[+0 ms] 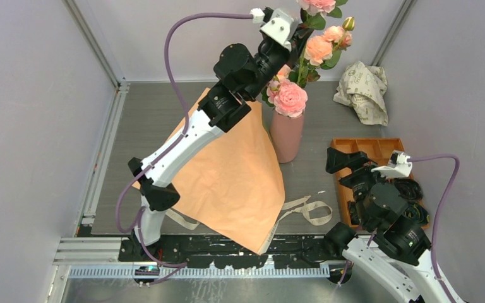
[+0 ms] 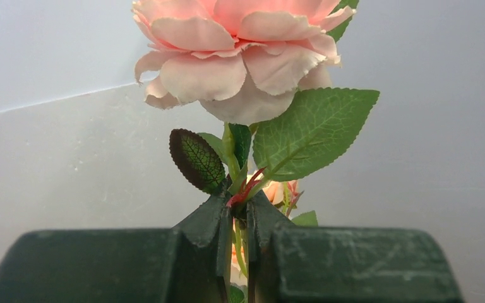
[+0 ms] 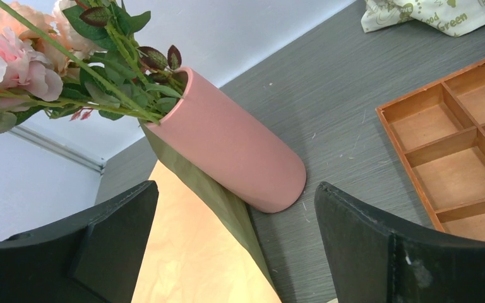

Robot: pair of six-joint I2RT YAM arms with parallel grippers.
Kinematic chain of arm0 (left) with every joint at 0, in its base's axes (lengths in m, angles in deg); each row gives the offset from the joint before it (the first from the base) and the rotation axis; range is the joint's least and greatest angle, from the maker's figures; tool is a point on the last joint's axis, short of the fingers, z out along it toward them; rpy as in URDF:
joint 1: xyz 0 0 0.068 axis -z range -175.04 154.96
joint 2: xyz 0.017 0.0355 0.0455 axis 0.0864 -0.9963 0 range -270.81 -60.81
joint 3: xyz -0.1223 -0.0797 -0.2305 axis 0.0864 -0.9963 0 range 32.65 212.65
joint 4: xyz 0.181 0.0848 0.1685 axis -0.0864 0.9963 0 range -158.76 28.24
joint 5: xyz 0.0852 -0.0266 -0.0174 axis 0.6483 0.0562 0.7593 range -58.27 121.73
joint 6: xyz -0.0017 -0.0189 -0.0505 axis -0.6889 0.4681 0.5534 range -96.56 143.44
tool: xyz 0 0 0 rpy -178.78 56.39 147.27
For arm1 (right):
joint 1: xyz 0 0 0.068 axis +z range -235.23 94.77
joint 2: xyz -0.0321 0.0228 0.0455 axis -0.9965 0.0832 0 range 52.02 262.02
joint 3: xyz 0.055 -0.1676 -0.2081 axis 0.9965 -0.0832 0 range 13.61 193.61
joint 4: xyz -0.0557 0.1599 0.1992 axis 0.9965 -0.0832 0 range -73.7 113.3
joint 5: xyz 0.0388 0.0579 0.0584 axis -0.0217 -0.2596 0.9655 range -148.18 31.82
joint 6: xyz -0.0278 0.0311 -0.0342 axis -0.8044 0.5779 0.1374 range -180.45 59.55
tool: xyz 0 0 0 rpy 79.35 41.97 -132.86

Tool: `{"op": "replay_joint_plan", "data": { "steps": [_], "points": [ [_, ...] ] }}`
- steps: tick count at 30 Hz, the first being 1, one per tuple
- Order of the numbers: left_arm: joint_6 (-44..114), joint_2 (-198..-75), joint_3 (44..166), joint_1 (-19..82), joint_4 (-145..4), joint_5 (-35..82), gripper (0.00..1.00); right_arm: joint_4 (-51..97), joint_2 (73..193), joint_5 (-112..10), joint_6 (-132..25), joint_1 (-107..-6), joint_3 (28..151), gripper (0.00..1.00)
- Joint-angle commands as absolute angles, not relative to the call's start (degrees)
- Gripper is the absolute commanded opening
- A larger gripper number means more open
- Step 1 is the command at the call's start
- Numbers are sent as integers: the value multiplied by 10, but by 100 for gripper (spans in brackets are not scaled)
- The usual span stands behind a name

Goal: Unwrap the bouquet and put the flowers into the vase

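Observation:
The pink vase (image 1: 287, 136) stands upright mid-table, seen from low down in the right wrist view (image 3: 240, 151). Several pink and peach flowers (image 1: 290, 98) have their stems in its mouth (image 3: 126, 95). My left gripper (image 1: 297, 38) is high above the vase, shut on one thin green stem (image 2: 237, 214) just below its leaves and a big pink bloom (image 2: 240, 57). The bouquet's orange and olive wrapping paper (image 1: 233, 177) lies spread open, leaning against the vase's left side. My right gripper (image 1: 348, 169) (image 3: 235, 189) is open and empty, low on the vase's right.
A beige ribbon (image 1: 309, 208) lies loose by the paper's near right corner. An orange compartment tray (image 1: 366, 148) sits right of the vase under my right arm (image 3: 455, 139). Crumpled cream printed paper (image 1: 363, 88) lies at the back right.

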State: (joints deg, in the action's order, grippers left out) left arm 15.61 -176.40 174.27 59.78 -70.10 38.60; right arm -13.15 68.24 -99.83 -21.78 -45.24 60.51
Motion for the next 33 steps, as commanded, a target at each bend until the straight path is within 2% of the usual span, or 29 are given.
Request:
{"op": "replay_joint_plan", "data": {
  "steps": [1, 13, 23, 33],
  "points": [
    [162, -1737, 1785, 594, -732, 382, 3, -97, 697, -994, -222, -451, 608, 99],
    [195, -1722, 1746, 582, -743, 376, 3, -95, 699, -994, -224, -451, 607, 99],
    [308, -1690, 1565, 568, -801, 369, 3, -99, 696, -998, -223, -451, 604, 99],
    [356, -1692, 1491, 568, -809, 358, 3, -102, 690, -999, -221, -451, 599, 100]
  ]
}}
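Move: The rose's stem is already pinched near the bloom in my left hand. The vase mouth it goes to lies about 9 cm ahead, roughly level sideways and some 34 cm below. A pink rose leans at the mouth, 6 cm ahead and 27 cm below this hand; peach roses stand 12 cm ahead, 7 cm right, 14 cm below. From my right hand the mouth is about 26 cm ahead, 13 cm left and 6 cm below. With my left fingers still shut on the stem, I first lift about 2 cm, edging slightly left, then sink quickly some 13 cm, easing forward and right, to feed the stem's lower end down into the vase mouth. On the way down my wrist tips the fingers downward by nearly 20 degrees, past the standing blooms. ##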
